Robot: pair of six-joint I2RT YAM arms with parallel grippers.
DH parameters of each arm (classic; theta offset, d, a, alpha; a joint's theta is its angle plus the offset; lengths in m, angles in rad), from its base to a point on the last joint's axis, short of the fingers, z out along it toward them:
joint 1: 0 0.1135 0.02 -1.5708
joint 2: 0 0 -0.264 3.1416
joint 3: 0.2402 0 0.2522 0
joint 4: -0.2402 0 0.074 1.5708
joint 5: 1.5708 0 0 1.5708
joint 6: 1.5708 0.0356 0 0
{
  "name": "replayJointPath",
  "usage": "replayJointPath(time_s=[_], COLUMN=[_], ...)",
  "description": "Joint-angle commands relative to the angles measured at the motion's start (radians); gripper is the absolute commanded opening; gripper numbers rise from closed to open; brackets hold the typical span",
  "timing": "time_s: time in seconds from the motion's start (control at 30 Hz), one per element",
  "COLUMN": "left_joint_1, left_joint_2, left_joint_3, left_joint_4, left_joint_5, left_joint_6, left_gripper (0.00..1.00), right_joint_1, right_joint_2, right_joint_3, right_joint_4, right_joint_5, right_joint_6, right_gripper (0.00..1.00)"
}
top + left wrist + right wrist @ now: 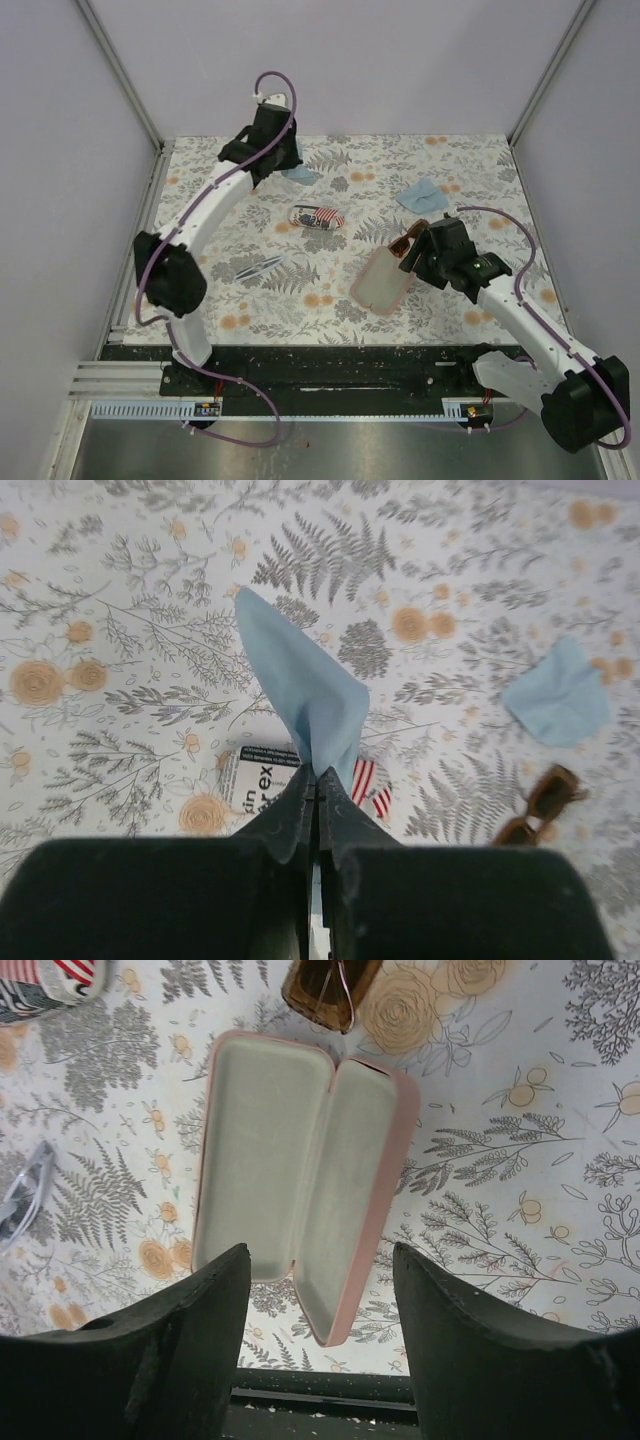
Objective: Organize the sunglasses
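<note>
The reddish-brown sunglasses (408,243) (540,805) (330,990) lie on the floral table just beyond the open pink case (382,280) (300,1160). The slim silvery sunglasses (258,268) (20,1195) lie left of centre. My right gripper (428,262) (320,1255) hovers open above the near end of the pink case, holding nothing. At the far left of the table, my left gripper (283,160) (316,780) is shut on a light blue cloth (310,690), which rises in a peak from its fingertips.
A flag-printed case (316,216) (370,780) lies mid-table, partly under the left fingers in the left wrist view. A second light blue cloth (420,195) (558,695) lies at the far right. Metal posts and walls bound the table.
</note>
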Motion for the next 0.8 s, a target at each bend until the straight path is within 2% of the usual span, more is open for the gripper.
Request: replayJointPath(time_s=[0.0,0.13,0.27,0.47,0.57,0.6,0.7,0.77], left_joint_1=[-0.015,-0.052,-0.139,-0.245,-0.261,-0.265,-0.268,-0.268], left_joint_2=[-0.232,-0.406,-0.545,-0.637,-0.684,-0.706,-0.760,-0.780], left_joint_3=[-0.188,-0.423,-0.663,-0.900,-0.977,-0.998,-1.054,-1.081], left_joint_4=[0.066,0.073,0.116,0.178,0.179,0.179,0.185,0.185], left_joint_5=[0.026,0.006,0.012,-0.017,-0.045,-0.054,-0.068,-0.068], left_joint_6=[-0.012,-0.057,-0.150,-0.270,-0.315,-0.321,-0.332,-0.332], left_gripper=[0.00,0.00,0.00,0.00,0.00,0.00,0.00,0.00], right_joint_1=[-0.002,-0.003,-0.003,-0.003,-0.003,-0.002,-0.003,-0.003], right_joint_2=[0.046,0.106,0.184,0.279,0.313,0.327,0.386,0.442], right_joint_3=[-0.021,-0.037,-0.057,-0.087,-0.081,-0.077,-0.051,-0.009], right_joint_4=[0.029,0.058,0.101,0.189,0.238,0.262,0.327,0.359], right_joint_5=[0.001,-0.011,-0.034,-0.063,-0.106,-0.126,-0.169,-0.189], right_joint_6=[0.023,0.030,0.036,0.038,0.029,0.021,0.026,0.024], right_gripper=[0.68,0.68,0.68,0.63,0.50,0.43,0.38,0.26])
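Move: The left gripper holds the small light-blue cloth some 20 cm above the table. The white sunglasses lie about 21 cm back and 9 cm left of it, the flag-print pouch 4 cm back and 3 cm right, and the pink case 26 cm back and 17 cm right. From the right gripper, half open, the open case's middle is about 5 cm left, 1 cm back and 9 cm down; the brown sunglasses are 11 cm ahead, level sideways, 10 cm down. Bring the left gripper back about 25 cm towards the white sunglasses with the cloth still pinched, arching up a little first, then sinking well below its starting height as the fingers tip further down. Meanwhile lower the right gripper about 10 cm, tipping its fingers down, and late in the descent edge left and narrow the fingers around the case's raised right-hand side. ##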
